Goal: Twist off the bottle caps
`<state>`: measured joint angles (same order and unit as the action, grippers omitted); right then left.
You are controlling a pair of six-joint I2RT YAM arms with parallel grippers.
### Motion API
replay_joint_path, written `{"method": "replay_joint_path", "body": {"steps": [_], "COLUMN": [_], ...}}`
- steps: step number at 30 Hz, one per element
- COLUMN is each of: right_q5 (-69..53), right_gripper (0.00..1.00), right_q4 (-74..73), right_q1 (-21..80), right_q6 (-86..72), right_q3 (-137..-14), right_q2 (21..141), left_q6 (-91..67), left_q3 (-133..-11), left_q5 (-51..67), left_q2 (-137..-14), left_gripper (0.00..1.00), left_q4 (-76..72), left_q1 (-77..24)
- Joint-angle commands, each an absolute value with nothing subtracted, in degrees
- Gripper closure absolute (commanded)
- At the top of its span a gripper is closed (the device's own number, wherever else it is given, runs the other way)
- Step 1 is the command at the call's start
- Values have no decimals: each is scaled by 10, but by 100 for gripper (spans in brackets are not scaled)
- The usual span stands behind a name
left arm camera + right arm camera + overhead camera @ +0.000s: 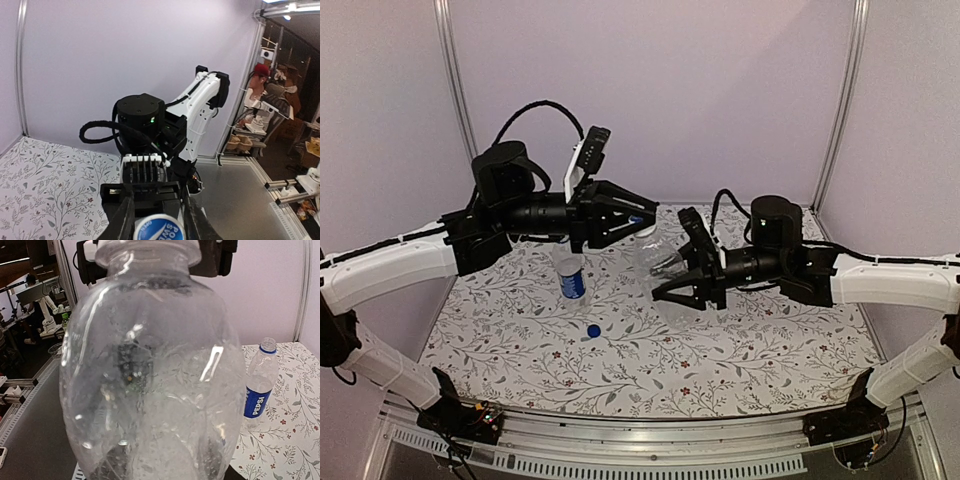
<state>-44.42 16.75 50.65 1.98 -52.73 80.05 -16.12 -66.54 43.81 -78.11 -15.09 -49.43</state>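
Observation:
My right gripper is shut on the plain clear bottle, holding it tilted above the table. That bottle fills the right wrist view, with the fingers showing dimly through it. My left gripper is shut on the bottle's whitish cap with a blue top, which sits between its fingers at the bottom of the left wrist view. The labelled bottle stands upright on the table with its neck open. A solid blue cap lies on the cloth in front of it.
A floral cloth covers the table, with purple walls behind and at both sides. A metal rail runs along the near edge between the arm bases.

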Motion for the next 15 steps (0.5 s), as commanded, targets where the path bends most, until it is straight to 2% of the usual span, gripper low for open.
{"method": "replay_joint_path", "body": {"steps": [1, 9, 15], "right_q5": [-333, -203, -156], "right_gripper": [73, 74, 74], "right_q4": [160, 137, 136], "right_q1": [505, 505, 507], "right_q6": [33, 49, 53], "right_q3": [-523, -536, -535], "right_q2": [768, 760, 766], "left_q6": [-204, -282, -313], "left_q3": [-645, -699, -705], "left_q5": [257, -27, -85], "left_q2": [-740, -761, -785], "left_gripper": [100, 100, 100], "left_q4": [-114, 14, 10], "left_q1": [-500, -554, -572]}}
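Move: The clear bottle's cap is already pinched at my left fingertips, with the bottle's middle about 11 cm below them, some 3 cm to the right and 1 cm back. Loose on the table, the blue cap lies roughly 10 cm ahead, 11 cm left and 38 cm below my left hand; the Pepsi bottle stands about 19 cm ahead, 16 cm left and 27 cm below it. From my right hand, gripping the clear bottle, its cap is about 11 cm up, 4 cm left and 1 cm ahead. I twist cap against bottle: my left hand keeps its pinch on the cap and swings about 35 degrees counter-clockwise, with some roll, while my right keeps hold of the bottle body and turns it about 20 degrees clockwise. Both hands travel forward together some 6 cm as they turn, drifting slightly down towards the end. ##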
